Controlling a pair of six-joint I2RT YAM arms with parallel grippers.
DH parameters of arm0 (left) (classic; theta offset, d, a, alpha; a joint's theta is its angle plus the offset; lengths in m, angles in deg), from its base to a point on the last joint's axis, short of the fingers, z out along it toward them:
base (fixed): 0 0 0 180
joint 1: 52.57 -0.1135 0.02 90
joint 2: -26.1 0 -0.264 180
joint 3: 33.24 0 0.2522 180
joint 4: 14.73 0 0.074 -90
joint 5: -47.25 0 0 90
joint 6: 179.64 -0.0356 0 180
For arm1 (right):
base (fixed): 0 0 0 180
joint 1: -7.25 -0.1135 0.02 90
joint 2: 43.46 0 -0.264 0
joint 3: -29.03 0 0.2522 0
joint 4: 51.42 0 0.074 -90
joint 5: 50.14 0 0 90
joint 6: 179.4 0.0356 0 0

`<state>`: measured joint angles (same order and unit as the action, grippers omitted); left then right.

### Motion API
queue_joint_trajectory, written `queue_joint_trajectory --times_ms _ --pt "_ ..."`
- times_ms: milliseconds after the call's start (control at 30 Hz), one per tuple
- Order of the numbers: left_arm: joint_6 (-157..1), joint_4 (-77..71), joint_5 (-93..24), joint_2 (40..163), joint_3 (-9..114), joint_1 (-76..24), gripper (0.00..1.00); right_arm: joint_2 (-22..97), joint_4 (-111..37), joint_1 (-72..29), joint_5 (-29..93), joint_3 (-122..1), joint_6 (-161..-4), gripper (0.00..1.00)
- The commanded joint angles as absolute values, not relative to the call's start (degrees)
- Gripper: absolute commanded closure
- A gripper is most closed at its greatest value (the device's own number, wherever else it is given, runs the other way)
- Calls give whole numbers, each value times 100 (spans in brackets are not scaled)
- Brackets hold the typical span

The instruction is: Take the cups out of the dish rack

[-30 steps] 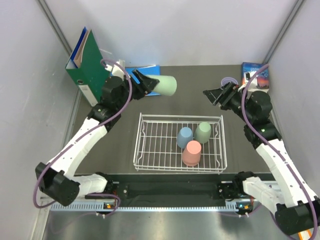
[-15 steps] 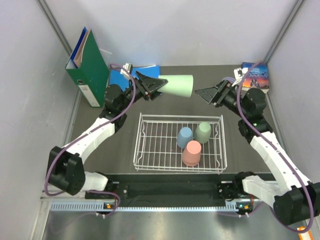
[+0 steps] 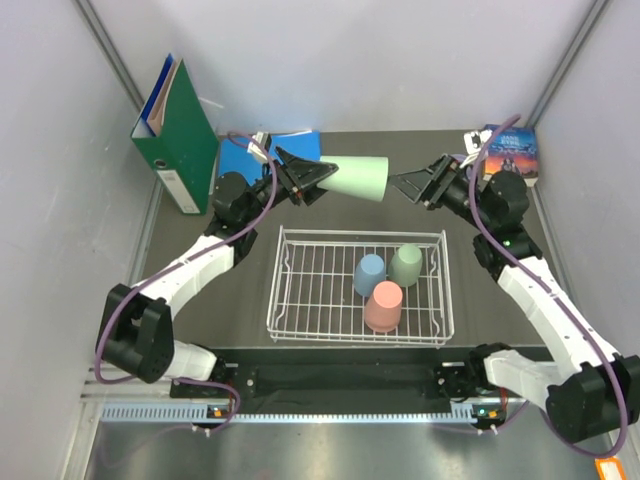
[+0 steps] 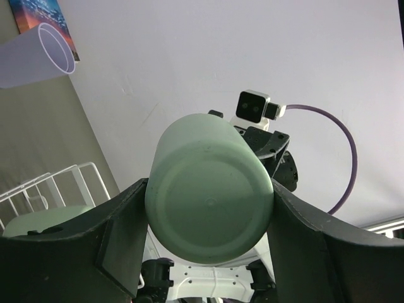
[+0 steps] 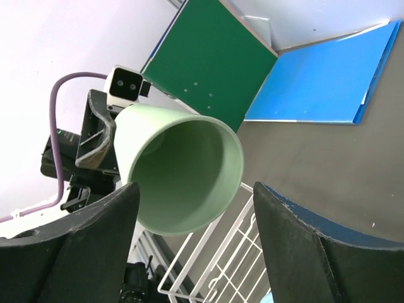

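Note:
My left gripper (image 3: 322, 179) is shut on the base of a pale green cup (image 3: 358, 178), held on its side above the table behind the dish rack (image 3: 290, 300). In the left wrist view the cup's base (image 4: 209, 199) fills the gap between the fingers. Its open mouth (image 5: 183, 173) faces my right gripper (image 3: 408, 184), which stands open close in front of the rim, holding nothing. Three cups stand upside down in the rack: blue (image 3: 369, 274), sage green (image 3: 406, 265) and pink (image 3: 383, 305). A lavender cup (image 4: 35, 55) shows on the table in the left wrist view.
A green binder (image 3: 178, 130) stands at the back left, with a blue folder (image 3: 290, 148) lying beside it. A book (image 3: 512, 150) lies at the back right. Grey walls close in both sides and the back.
The left arm has carried the pale green cup to the right and turned it, mouth toward the right gripper. The right gripper has moved left to meet it.

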<state>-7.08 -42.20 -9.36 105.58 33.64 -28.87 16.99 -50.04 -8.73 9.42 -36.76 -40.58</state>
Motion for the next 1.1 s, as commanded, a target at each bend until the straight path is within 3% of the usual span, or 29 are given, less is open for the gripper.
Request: queue_joint_trajectory --times_ms 0,633,1067 --pt "-878 -4517 -1014 10634 3554 -2884 100 1333 -5119 -971 1041 -4027 -4229 27" --pt "-483 -5080 -671 11205 3791 -2849 100 2360 -5611 -1340 602 -4529 -4045 30" --pt "-1186 -4166 -952 11073 3984 -2876 100 1886 -4532 -1340 1199 -4740 -4712 27"
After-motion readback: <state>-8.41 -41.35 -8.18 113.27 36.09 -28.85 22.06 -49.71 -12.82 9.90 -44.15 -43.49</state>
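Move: The green cup is held out sideways in the left hand, its middle about 5 cm right of that hand and level with it; the open right gripper is some 13 cm right and 2 cm back. From the right hand the cup's middle lies roughly 8 cm left, 2 cm ahead and slightly higher. Some 20 cm below the right hand, the purple cup stands 15 cm ahead and 17 cm right; 16 cm below, the racked green cup is 10 cm back and 3 cm right. Downward about 4 cm, with some 2.5 cm forward and a little rightward, the left hand carries the green cup, keeping its grip near the base. The right hand, fingers staying open, first rises about 4 cm and draws slightly back, then reaches left and forward while sinking a little, bringing its fingers over the cup's mouth end; contact can't be made out. ##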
